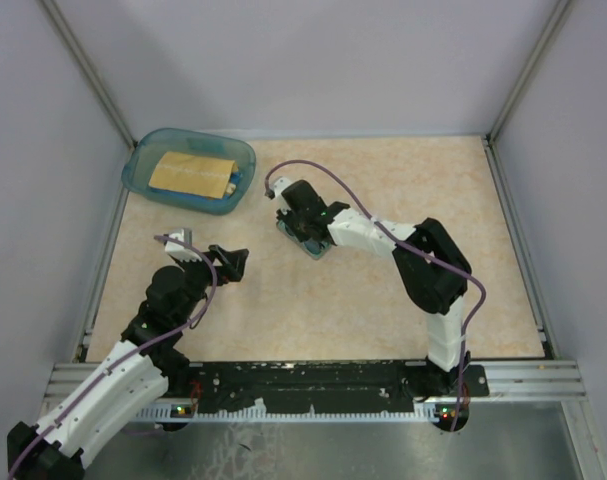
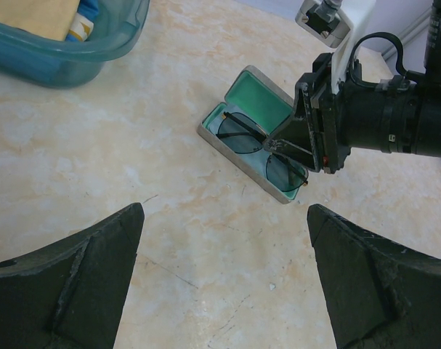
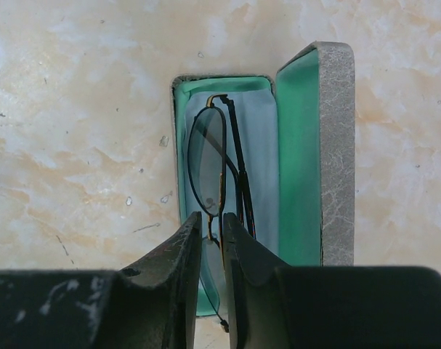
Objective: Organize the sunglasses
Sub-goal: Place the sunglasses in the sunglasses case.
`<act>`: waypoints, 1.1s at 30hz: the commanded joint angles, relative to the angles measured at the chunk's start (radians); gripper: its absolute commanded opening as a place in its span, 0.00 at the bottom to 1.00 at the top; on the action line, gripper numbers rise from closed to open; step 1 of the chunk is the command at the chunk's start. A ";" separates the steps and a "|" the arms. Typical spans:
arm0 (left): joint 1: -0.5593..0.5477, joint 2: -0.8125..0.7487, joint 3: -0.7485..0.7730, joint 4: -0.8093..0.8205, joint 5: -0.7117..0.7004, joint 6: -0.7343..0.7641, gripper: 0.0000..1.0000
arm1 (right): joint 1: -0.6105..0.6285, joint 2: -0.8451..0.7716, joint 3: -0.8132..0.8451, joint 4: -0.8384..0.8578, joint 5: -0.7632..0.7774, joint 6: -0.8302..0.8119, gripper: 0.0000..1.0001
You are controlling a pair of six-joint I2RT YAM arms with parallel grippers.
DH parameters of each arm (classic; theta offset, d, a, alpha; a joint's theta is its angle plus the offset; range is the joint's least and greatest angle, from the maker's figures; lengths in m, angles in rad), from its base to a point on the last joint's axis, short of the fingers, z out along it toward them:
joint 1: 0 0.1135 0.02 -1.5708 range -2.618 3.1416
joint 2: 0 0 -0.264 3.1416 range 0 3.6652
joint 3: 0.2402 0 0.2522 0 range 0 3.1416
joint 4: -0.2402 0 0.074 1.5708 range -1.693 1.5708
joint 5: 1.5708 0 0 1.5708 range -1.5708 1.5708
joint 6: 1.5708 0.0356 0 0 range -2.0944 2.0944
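The sunglasses (image 3: 205, 156) are a thin dark wire-framed pair with folded arms. They sit tilted on edge in the tray of the open grey case (image 3: 338, 145), which has a teal lining. My right gripper (image 3: 211, 218) is shut on their bridge, right over the case. A pale blue cloth (image 3: 262, 145) lies in the tray under them. In the left wrist view the sunglasses (image 2: 242, 138) lie across the case (image 2: 267, 94), with the right gripper (image 2: 296, 142) on them. My left gripper (image 2: 225, 214) is open and empty, high over bare table short of the case.
A teal plastic bin (image 1: 143, 165) holding a tan item stands at the back left, and also shows in the left wrist view (image 2: 96, 54). Grey walls and metal rails enclose the table. In the top view the case (image 1: 311, 245) sits mid-table.
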 commanded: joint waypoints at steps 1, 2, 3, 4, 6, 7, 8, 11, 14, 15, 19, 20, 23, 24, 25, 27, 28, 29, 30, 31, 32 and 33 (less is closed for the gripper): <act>0.004 -0.006 -0.007 0.008 -0.006 0.006 1.00 | -0.007 -0.022 0.040 0.023 0.020 0.007 0.19; 0.004 -0.007 -0.007 0.009 -0.005 0.006 1.00 | -0.007 -0.024 0.038 0.025 0.024 0.007 0.20; 0.003 -0.006 -0.007 0.010 -0.005 0.006 1.00 | -0.007 -0.027 0.038 0.026 0.026 0.007 0.21; 0.003 -0.006 -0.007 0.009 -0.006 0.006 1.00 | -0.008 -0.032 0.036 0.030 0.031 0.007 0.21; 0.003 -0.007 -0.005 0.009 -0.006 0.006 1.00 | -0.007 -0.040 0.032 0.040 0.037 0.007 0.23; 0.004 -0.008 -0.005 0.009 -0.005 0.006 1.00 | -0.007 -0.044 0.033 0.041 0.043 0.008 0.25; 0.004 -0.007 -0.005 0.009 -0.006 0.006 1.00 | -0.008 -0.048 0.032 0.042 0.046 0.008 0.26; 0.004 -0.010 -0.005 0.008 -0.003 0.005 1.00 | -0.007 -0.065 0.029 0.047 0.060 0.010 0.30; 0.004 -0.008 -0.005 0.008 -0.004 0.004 1.00 | -0.007 -0.098 0.007 0.076 0.063 0.013 0.37; 0.003 -0.006 -0.004 0.008 -0.003 0.004 1.00 | -0.006 -0.108 0.001 0.084 0.062 0.014 0.41; 0.004 0.004 -0.004 0.013 0.001 0.003 1.00 | -0.007 -0.154 -0.026 0.111 0.067 0.032 0.43; 0.004 0.008 -0.005 0.019 0.004 0.003 1.00 | -0.006 -0.169 -0.035 0.123 0.080 0.043 0.47; 0.002 0.051 -0.002 0.037 0.021 -0.004 1.00 | -0.006 -0.223 -0.077 0.155 0.146 0.082 0.56; 0.003 0.073 0.001 0.046 0.029 -0.007 1.00 | -0.007 -0.236 -0.080 0.151 0.170 0.094 0.59; 0.004 0.105 0.007 0.058 0.040 -0.012 1.00 | -0.008 -0.242 -0.075 0.132 0.192 0.102 0.63; 0.003 0.181 0.021 0.093 0.079 -0.023 1.00 | -0.012 -0.242 -0.057 0.091 0.235 0.125 0.72; 0.003 0.228 0.030 0.114 0.102 -0.028 1.00 | -0.018 -0.238 -0.046 0.067 0.254 0.141 0.76; 0.004 0.274 0.041 0.134 0.117 -0.030 1.00 | -0.027 -0.231 -0.031 0.039 0.268 0.162 0.79; 0.003 0.327 0.054 0.150 0.126 -0.031 1.00 | -0.039 -0.223 -0.022 0.012 0.284 0.187 0.82; 0.004 0.376 0.069 0.166 0.132 -0.026 1.00 | -0.054 -0.220 -0.020 0.001 0.291 0.207 0.86; 0.004 0.429 0.087 0.176 0.134 -0.023 1.00 | -0.072 -0.219 -0.024 -0.005 0.286 0.224 0.89; 0.004 0.478 0.110 0.174 0.133 -0.019 1.00 | -0.091 -0.219 -0.029 -0.007 0.274 0.241 0.91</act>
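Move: The sunglasses are already in the open case, tipped up lengthways, with their bridge right at the right hand's fingertips, about 1 cm below the hand point. The case's tray is centred there too, roughly 2 cm below that hand; its raised lid stands some 4 cm ahead and 3 cm to the right, and the blue tub about 18 cm ahead and 28 cm left. From the left hand the sunglasses lie some 12 cm ahead, 13 cm right and 11 cm below. The right hand, its fingers barely parted at the sunglasses' bridge, spreads them nearly wide and creeps about 1 cm forward and to the right, then comes free and lifts some 8 cm out of the case, swinging about 4 cm to the right over the lid side, turning some 15 degrees clockwise and tilting its fingers up a little. Near the end the left hand, wide open and empty, starts down about 6 cm and a little to the right towards the case, its fingers tipping down. ##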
